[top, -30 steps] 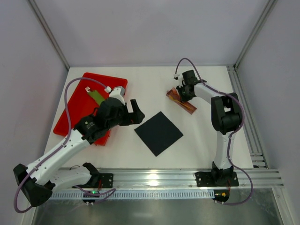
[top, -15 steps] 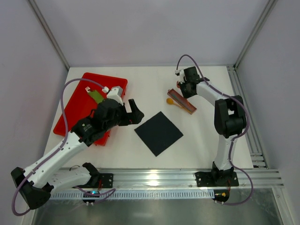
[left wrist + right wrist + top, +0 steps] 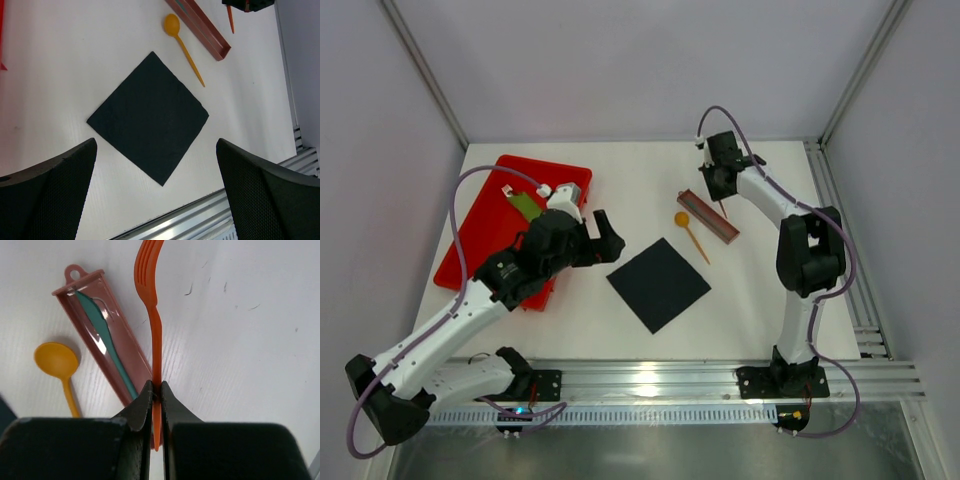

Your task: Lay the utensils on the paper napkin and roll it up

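Note:
The paper napkin [image 3: 658, 284] [image 3: 150, 117], a black square turned like a diamond, lies flat at mid-table. A yellow spoon [image 3: 690, 232] [image 3: 182, 45] [image 3: 60, 370] rests on the table just beyond it, off the sheet. My right gripper [image 3: 718, 185] [image 3: 155, 390] hangs over the far side of the brown case, shut on the handle of an orange fork [image 3: 152, 300] [image 3: 230, 17] whose tines point away from the wrist. To the left of the napkin, my left gripper [image 3: 605, 235] [image 3: 156, 145] stands wide open with nothing in it.
A long brown case [image 3: 708, 215] [image 3: 200, 27] [image 3: 107, 340] with a teal knife [image 3: 102, 335] inside lies beside the spoon. A red tray [image 3: 480, 230] holding a green piece [image 3: 527, 207] sits at the left. A metal rail [image 3: 650, 380] runs along the near edge.
The right gripper has closed on the fork and drawn it up and back from the case. The spoon has come to lie on the table beside the case. The left arm barely shifted.

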Tool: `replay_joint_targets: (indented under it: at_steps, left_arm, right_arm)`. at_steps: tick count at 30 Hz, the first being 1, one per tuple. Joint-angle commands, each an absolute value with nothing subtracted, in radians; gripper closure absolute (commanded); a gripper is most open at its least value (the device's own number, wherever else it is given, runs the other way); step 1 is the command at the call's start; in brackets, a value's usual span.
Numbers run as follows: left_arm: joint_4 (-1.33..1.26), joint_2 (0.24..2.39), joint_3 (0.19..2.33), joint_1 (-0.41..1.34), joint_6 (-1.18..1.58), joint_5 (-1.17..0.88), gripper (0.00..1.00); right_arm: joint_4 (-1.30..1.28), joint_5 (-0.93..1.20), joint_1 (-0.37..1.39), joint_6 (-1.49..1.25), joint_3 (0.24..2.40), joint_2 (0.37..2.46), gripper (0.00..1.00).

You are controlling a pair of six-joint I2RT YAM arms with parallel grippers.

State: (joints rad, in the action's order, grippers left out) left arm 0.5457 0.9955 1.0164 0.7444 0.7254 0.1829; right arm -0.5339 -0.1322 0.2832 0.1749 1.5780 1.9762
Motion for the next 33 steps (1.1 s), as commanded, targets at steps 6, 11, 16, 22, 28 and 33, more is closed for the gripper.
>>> replay_joint_targets:
  at_steps: [6, 11, 16, 22, 28, 33]
  left_arm:
    - [0.568, 1.065, 1.045, 0.594, 0.726, 0.174, 0.01]
    - [0.561, 1.062, 1.005, 0.497, 0.736, 0.100, 0.00]
    - [0.564, 1.048, 0.985, 0.497, 0.742, 0.074, 0.00]
    - [0.574, 1.031, 0.963, 0.495, 0.745, 0.069, 0.00]
    - [0.561, 1.019, 0.940, 0.495, 0.758, 0.061, 0.00]
    - [0.563, 1.025, 0.940, 0.497, 0.759, 0.061, 0.00]
  right_arm:
    - [-0.697, -0.173, 0.502, -0.339, 1.562, 1.826, 0.96]
    - [-0.612, -0.158, 0.626, -0.547, 1.378, 1.755, 0.96]
    - [-0.558, -0.173, 0.692, -0.620, 1.273, 1.743, 0.96]
    - [-0.517, -0.204, 0.742, -0.707, 1.203, 1.746, 0.96]
    - [-0.492, -0.219, 0.755, -0.745, 1.187, 1.779, 0.96]
    - [-0.497, -0.245, 0.761, -0.756, 1.186, 1.805, 0.92]
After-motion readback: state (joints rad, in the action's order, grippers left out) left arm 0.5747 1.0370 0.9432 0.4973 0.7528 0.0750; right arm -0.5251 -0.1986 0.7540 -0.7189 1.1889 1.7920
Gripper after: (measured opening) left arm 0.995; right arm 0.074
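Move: The paper napkin's middle lies roughly 21 cm back and 16 cm to the left of the right hand, about 8 cm below the hand, which already holds the orange fork. On the way are the brown tray, its middle about 2 cm back and 3 cm left of that hand, and the yellow spoon, about 8 cm back and 6 cm left. From the left hand, the napkin's middle is level ahead-wise, about 11 cm right and 23 cm lower. Back and to the left the right hand sweeps, some 24 cm in all, rising about 3 cm first, passing over the spoon, then sinking low over the napkin; its fingers keep their pinch on the fork's handle while the wrist tips steeper and turns clockwise. The empty left hand, still open, shifts about 5 cm left and sinks as much, going forward a little and easing partly back. ##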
